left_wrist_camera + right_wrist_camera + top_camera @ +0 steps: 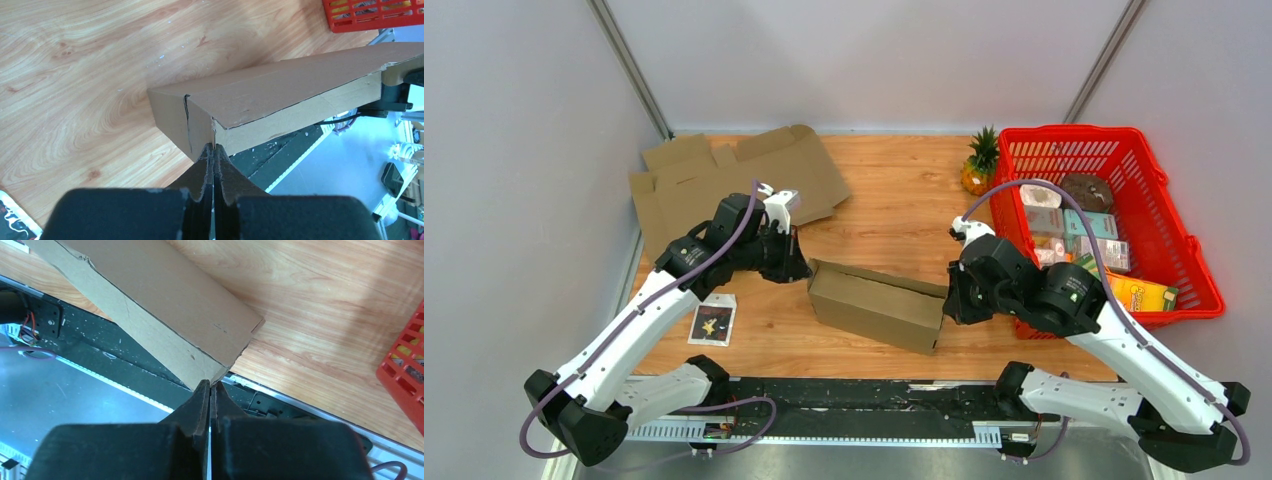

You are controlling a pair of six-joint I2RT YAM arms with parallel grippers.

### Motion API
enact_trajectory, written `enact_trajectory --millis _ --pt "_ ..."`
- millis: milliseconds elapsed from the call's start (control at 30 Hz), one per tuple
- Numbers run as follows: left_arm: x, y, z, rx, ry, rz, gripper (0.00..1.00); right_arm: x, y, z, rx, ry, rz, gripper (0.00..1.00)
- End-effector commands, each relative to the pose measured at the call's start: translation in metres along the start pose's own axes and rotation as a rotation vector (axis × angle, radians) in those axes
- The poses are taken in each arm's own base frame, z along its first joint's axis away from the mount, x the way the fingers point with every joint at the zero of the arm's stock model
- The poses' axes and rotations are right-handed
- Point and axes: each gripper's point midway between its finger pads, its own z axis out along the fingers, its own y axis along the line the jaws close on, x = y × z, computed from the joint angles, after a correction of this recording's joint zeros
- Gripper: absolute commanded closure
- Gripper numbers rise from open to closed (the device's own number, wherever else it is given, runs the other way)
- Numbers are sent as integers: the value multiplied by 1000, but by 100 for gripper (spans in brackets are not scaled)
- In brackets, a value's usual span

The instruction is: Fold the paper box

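The paper box is a long brown cardboard shape, partly folded, held slantwise above the wooden table between both arms. My left gripper is at its left end. In the left wrist view the left gripper is shut, its tips pinching the corner seam of the box. My right gripper is at the box's right end. The right wrist view shows the right gripper shut on the lower corner edge of the box.
Flat cardboard sheets lie at the back left. A red basket with packaged goods stands at the right, a small pineapple beside it. A black card with a star lies near the left arm. A black rail runs along the near edge.
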Motion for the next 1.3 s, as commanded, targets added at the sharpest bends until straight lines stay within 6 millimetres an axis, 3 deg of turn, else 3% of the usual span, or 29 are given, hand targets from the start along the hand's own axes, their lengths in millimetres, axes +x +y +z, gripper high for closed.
enact_trajectory --millis 0,167,467,600,733,833,900,933,967,1033,1100,1133,1167,1200,1233,1267 --pt "10 -5 2 32 46 -19 100 -22 28 -7 -107 -58 85 100" --pt "12 -4 1 32 46 -20 100 -19 25 2 -88 -53 104 100" --pt "15 -3 2 28 53 -25 100 -27 26 1 -85 -89 144 100" --pt "16 -1 1 20 55 -23 100 -8 6 10 -2 -35 84 100" --pt "14 -2 2 26 34 -27 100 23 -10 18 37 75 -32 100" --pt "14 -5 2 52 0 -40 100 29 -5 23 -13 70 -46 100" --pt "15 -4 5 60 -13 -51 100 24 8 26 -85 35 -21 87" --pt "14 -5 3 63 -29 -62 100 18 13 27 -103 12 -14 63" --pt "18 -2 5 55 -28 -76 100 8 15 21 -103 -27 -3 56" --pt "16 0 1 42 -69 -94 100 -5 14 12 -90 -77 27 46" --pt "18 6 2 20 -90 -107 100 -25 8 -3 -47 -170 111 29" --pt "19 6 -1 21 -105 -116 100 -29 -1 -10 -18 -210 178 16" --pt "22 9 0 11 -105 -124 100 -36 -12 -13 31 -271 252 10" --pt "21 11 1 5 -116 -128 100 -28 -15 -4 33 -267 305 5" --pt "23 12 1 2 -117 -133 100 -42 -3 -10 -69 -349 369 1" --pt "23 13 1 1 -120 -138 100 -42 1 -11 -109 -369 390 0"
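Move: The right hand's shut fingertips are at the near top corner of the paper box's right end; the middle of that end is only about 2 cm ahead, 1 cm left and 4 cm below them. The box's middle is some 13 cm left and 2 cm ahead of this hand, and the red basket's middle about 16 cm ahead and 31 cm right. From the left hand, shut at the other end's top corner, the box's middle lies roughly 13 cm right and 6 cm back, the photo card 19 cm left and 2 cm back. The right hand stays nearly still with its shut fingertips at the box's right end, then sinks about 4 cm and about 1 cm back down along that end, and starts opening at the bottom before coming back up to its starting height and a little forward, its fingers now wide apart around the end's near corner. The left hand keeps its shut tips against the box's left top corner at the opposite end, easing back only about 1 cm and rolling some 10 degrees late on. ##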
